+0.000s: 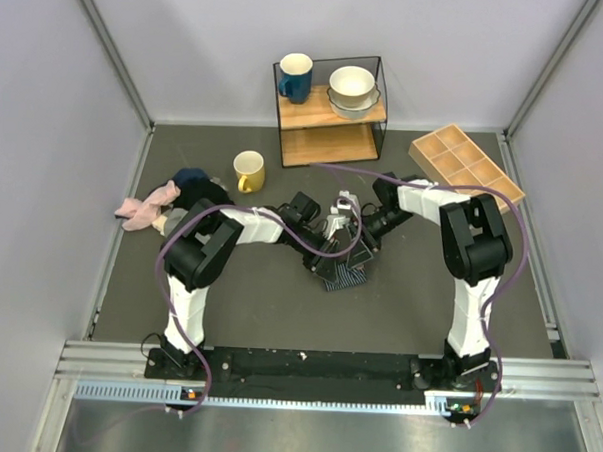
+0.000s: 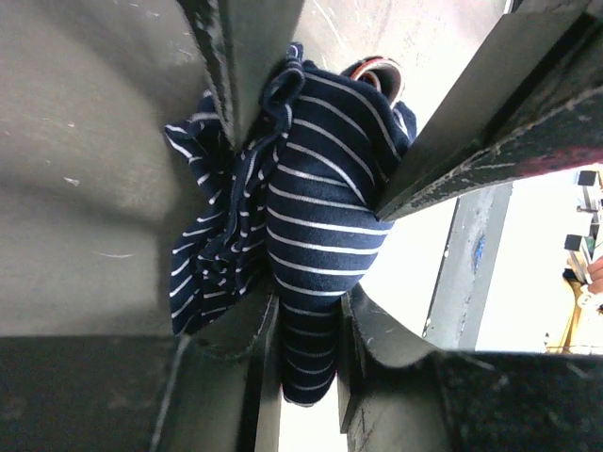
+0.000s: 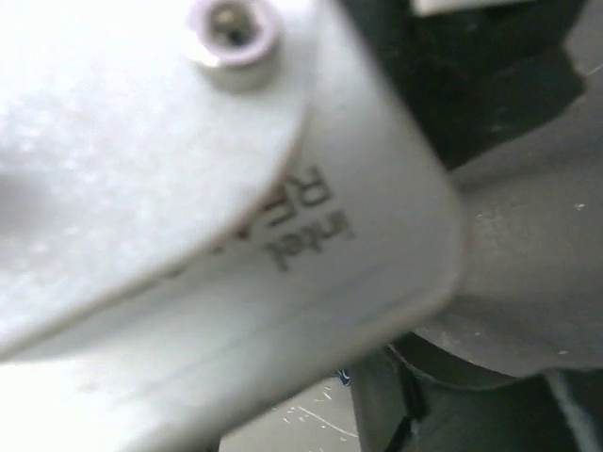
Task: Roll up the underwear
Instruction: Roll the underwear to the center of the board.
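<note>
The underwear (image 1: 347,275), navy with thin white stripes, is a bunched bundle at the middle of the dark table, where both arms meet. In the left wrist view it (image 2: 320,226) bulges out between the fingers, with a bit of red showing at its far end. My left gripper (image 1: 330,255) (image 2: 311,353) is shut on a fold of it. My right gripper (image 1: 358,241) comes in from the right, and its two dark fingers (image 2: 226,75) flank the bundle and are closing on it. The right wrist view is blocked by the left wrist's silver camera housing (image 3: 188,188).
A yellow mug (image 1: 249,171) stands behind the arms. A pink cloth (image 1: 142,207), a grey cloth (image 1: 172,221) and a dark cloth (image 1: 198,185) lie at the left. A shelf (image 1: 331,112) at the back holds a blue mug (image 1: 295,78) and bowls (image 1: 351,90). A wooden divided tray (image 1: 464,165) sits at the right.
</note>
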You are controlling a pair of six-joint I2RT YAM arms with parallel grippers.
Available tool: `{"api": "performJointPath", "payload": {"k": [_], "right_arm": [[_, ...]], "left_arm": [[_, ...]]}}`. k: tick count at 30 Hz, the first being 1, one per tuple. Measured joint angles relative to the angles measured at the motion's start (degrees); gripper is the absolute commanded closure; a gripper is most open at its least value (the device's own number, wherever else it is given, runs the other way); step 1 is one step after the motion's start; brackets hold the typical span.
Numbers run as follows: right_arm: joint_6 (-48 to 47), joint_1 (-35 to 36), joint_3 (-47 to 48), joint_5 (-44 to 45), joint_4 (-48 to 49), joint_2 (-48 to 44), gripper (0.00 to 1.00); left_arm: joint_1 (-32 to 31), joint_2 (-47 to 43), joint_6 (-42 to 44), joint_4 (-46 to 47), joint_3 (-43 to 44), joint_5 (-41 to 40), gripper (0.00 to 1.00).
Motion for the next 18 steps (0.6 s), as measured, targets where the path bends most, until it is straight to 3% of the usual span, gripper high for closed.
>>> {"api": "performJointPath", "payload": {"k": [4, 7, 14, 18], "right_arm": [[-0.3, 0.6, 0.3, -1.5, -1.4, 0.1, 0.83], [-1.2, 1.0, 1.0, -2.0, -3.0, 0.3, 0.94], [-3.6, 2.2, 1.4, -3.8, -6.2, 1.7, 1.0], [-2.6, 2.3, 1.2, -2.5, -6.7, 3.3, 1.0]], "left_arm": [[0.0, -0.5, -2.5, 1.0, -0.8, -0.9, 0.92], [0.1, -1.1, -4.7, 1.7, -1.6, -1.7, 0.84], [0.3, -5.4, -7.7, 4.4, -6.7, -5.5, 0.54], [-0.3, -9.5, -4.4, 7.1, -10.0, -8.2, 0.45]]}}
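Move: The underwear roll lies crosswise between the hands, its left end still in the left fingers, its middle about 4 cm to that hand's right, 1 cm back and 1 cm lower. From the right hand, whose open fingers straddle its right end, the middle is some 3 cm left, 3 cm back and 3 cm lower. The loose flap lies about 3 cm forward of the roll's middle, slightly lower. Right hand draws back about 3 cm, pinching the roll's right end; the left loosens, easing some 2 cm left. ##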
